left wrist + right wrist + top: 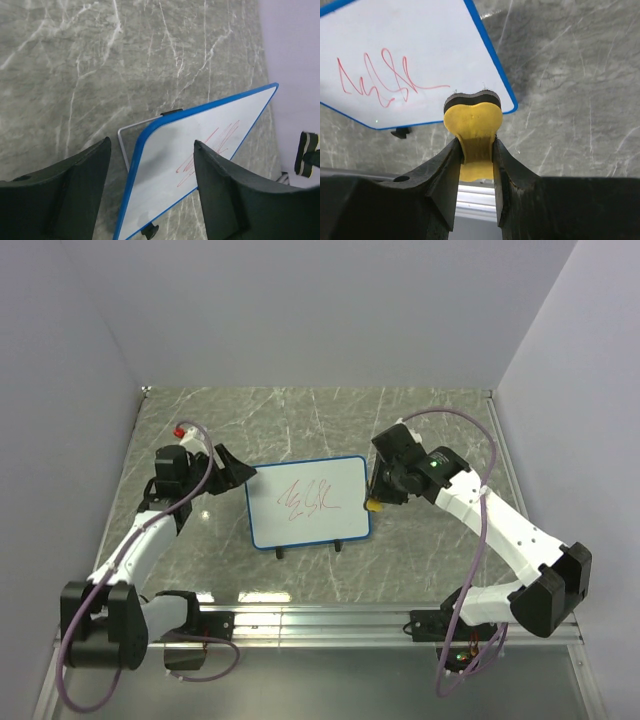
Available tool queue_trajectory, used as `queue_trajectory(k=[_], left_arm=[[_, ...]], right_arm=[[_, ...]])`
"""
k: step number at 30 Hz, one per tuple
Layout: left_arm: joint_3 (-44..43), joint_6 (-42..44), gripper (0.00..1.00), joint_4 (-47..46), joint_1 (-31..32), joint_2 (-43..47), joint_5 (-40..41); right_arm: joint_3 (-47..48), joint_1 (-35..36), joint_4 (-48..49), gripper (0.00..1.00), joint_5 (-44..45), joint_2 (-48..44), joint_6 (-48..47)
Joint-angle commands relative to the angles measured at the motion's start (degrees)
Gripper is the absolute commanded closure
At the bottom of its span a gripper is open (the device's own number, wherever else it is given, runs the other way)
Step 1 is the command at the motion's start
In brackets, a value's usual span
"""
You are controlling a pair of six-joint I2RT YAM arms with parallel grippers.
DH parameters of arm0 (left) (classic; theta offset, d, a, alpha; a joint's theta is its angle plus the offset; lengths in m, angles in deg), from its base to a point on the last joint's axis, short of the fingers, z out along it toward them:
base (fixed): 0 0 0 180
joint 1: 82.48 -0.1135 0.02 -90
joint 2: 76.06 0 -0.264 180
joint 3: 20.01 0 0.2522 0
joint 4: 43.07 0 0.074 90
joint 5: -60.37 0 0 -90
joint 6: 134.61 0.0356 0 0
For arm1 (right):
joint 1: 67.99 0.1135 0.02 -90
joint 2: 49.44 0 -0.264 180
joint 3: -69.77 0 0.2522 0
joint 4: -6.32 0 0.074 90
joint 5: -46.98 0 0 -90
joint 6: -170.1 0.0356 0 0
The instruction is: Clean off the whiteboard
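The whiteboard (310,502) stands tilted on small black feet at the table's middle, blue-framed, with a red scribble (308,500) on its face. My left gripper (235,472) is open at the board's left edge. In the left wrist view its jaws (152,145) straddle the whiteboard's (200,145) rounded corner without pinching it. My right gripper (378,500) is shut on a small yellow eraser (372,505) just off the board's right edge. In the right wrist view the eraser (472,117), dark felt away from the camera, sits over the whiteboard's (410,50) lower right corner, right of the scribble (385,80).
A red-capped fitting sits on the left arm. A wire stand (123,137) props the board from behind. An aluminium rail (330,620) runs along the near edge. White walls close in the grey marbled table (300,420) on three sides.
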Motion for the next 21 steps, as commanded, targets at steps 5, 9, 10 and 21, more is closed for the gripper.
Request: queue_trajectory(k=[5, 9, 10, 21], left_arm=[[0.6, -2.8, 0.39, -14.2, -1.0, -6.1, -9.1], [2.0, -4.2, 0.52, -15.7, -0.9, -6.6, -10.7], [2.5, -4.5, 0.53, -15.9, -0.9, -6.5, -11.1], [7.6, -7.5, 0.63, -12.9, 4.5, -1.6, -3.8]], right_arm=[[2.4, 1.1, -3.7, 1.00, 2.5, -1.2, 1.9], [2.1, 1.4, -3.2, 1.00, 2.7, -1.3, 1.9], [2.1, 1.4, -2.4, 1.00, 2.5, -1.3, 1.8], [3.5, 3.8, 3.0, 1.00, 1.4, 4.3, 0.5]])
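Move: The whiteboard's raised far-left corner is about 2 cm ahead of the left hand, 2 cm to its right and 3 cm below. The red scribble lies some 15 cm to that hand's right, 4 cm nearer the base and 9 cm below. From the right hand, already holding the eraser, the scribble is roughly 15 cm left, 4 cm ahead and 12 cm down; the board's near-right corner is 3 cm back, level sideways, 17 cm below. The board's far-left corner is taken between the left fingers, which narrow to about half their opening, one on each side of the edge. The left hand noses forward 1 cm, then draws back 2 cm while working right about 3 cm and down 2 cm, rolling its left side down slightly. The right hand keeps its grip on the eraser and hovers, easing back 1 cm, then drifting left. ##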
